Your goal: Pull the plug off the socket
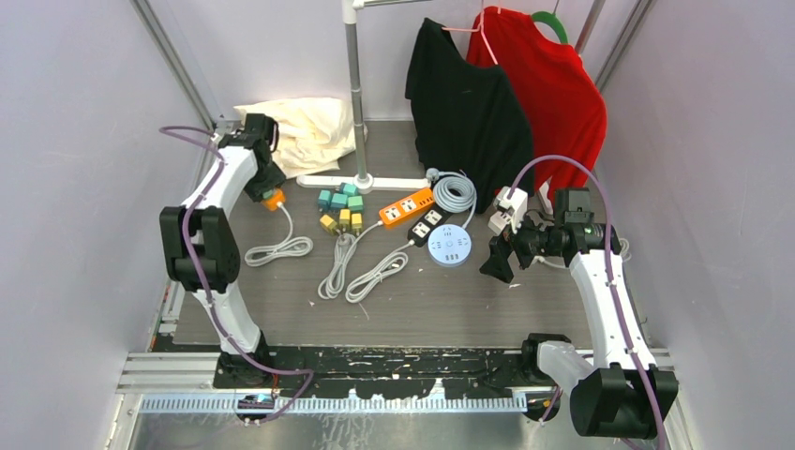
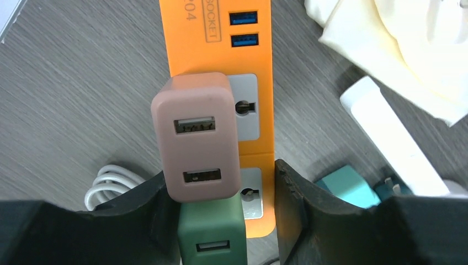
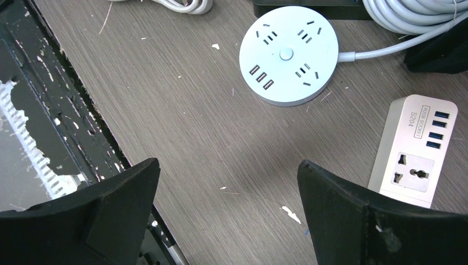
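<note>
An orange socket strip (image 2: 221, 49) hangs above the table in my left gripper, small at the left in the top view (image 1: 274, 199). A pink plug (image 2: 196, 138) and a green plug (image 2: 212, 232) with USB ports sit in its sockets, the pink one overlapping the green one's top. My left gripper (image 2: 221, 171) straddles the strip's near end. Its left finger (image 2: 149, 204) lies against the plugs' side. The strip shows between the green plug and the right finger (image 2: 298, 204). My right gripper (image 3: 229, 165) hangs wide open over bare table, holding nothing.
A coiled white cable (image 1: 278, 248) lies beside the strip. Coloured cubes (image 1: 340, 208), a second orange strip (image 1: 406, 208), a black strip (image 1: 429, 226), a round socket (image 3: 288, 52) and a white strip (image 3: 416, 152) lie mid-table. A cream cloth (image 1: 300, 131), a rack pole and hanging shirts stand behind.
</note>
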Controlling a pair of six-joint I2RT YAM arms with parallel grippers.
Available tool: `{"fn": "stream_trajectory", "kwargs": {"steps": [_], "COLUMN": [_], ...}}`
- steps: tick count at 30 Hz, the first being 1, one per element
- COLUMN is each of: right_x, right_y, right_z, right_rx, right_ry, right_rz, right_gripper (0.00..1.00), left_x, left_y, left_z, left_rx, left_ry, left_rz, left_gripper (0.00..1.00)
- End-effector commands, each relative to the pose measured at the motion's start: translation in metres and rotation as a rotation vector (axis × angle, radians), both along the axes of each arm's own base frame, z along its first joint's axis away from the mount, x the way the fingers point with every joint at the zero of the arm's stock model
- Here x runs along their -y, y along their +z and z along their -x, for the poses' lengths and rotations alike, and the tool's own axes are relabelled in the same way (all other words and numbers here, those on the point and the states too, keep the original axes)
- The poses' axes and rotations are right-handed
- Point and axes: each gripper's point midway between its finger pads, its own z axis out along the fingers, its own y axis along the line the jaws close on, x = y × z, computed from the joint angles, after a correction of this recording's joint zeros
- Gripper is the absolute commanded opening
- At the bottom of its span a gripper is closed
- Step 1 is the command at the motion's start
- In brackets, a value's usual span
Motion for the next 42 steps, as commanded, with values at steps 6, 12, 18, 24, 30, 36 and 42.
{"fn": "stream_trajectory", "kwargs": {"steps": [6, 12, 18, 24, 30, 36, 42], "right_x": [-0.004, -0.004, -0.005, -0.005, -0.006, -0.008, -0.009], "right_y": [0.006, 0.005, 0.004, 0.004, 0.005, 0.007, 0.008], "right_z": [0.0, 0.001, 0.001, 0.001, 0.002, 0.002, 0.002], "right_rx": [0.032, 0.033, 0.032, 0.034, 0.037, 0.038, 0.043], "right_ry": [0.03, 0.034, 0.04, 0.044, 0.049, 0.054, 0.059], "right_rz": [-0.009, -0.008, -0.009, -0.008, -0.013, -0.024, -0.028], "right_gripper": [1.0, 1.0, 1.0, 1.0, 1.0, 1.0, 1.0], "left_x": [0.028, 0.072, 0.095, 0.14, 0.176, 0.192, 0.224], "left_y": [0.065, 0.078, 0.108, 0.125, 0.129, 0.13, 0.135], "left_z": [0.01, 0.038, 0.076, 0.11, 0.145, 0.179, 0.208], "left_rx": [0.262, 0.461, 0.648, 0.731, 0.703, 0.668, 0.673], "left_ry": [-0.268, -0.526, -0.712, -0.931, -1.102, -1.225, -1.433], "left_rz": [-0.1, -0.029, 0.009, 0.122, 0.101, 0.071, 0.048], "left_gripper": [0.0, 0.0, 0.0, 0.0, 0.0, 0.0, 0.0]}}
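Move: The left hand already holds the orange socket with its pink and green plugs, clear of the table. The left cable coil, towards which it is taken, lies some 14 cm back, 18 cm right and 11 cm below. The pulled plugs lie about 2 cm ahead and 19 cm right, the right cable coil 16 cm back and 27 cm right, both about 10 cm lower. From the right hand, the left coil is roughly 7 cm ahead, 34 cm left and 16 cm down. Keeping its pinch on the end of the orange socket, opening unchanged, the left hand carries the socket back and to the right, about 20 cm each way, while rising some 9 cm, towards the space above and just short of the left cable coil. On the way the wrist swings roughly 75 degrees clockwise and lifts the fingers from steeply down to a shallower slant, forward and right. ##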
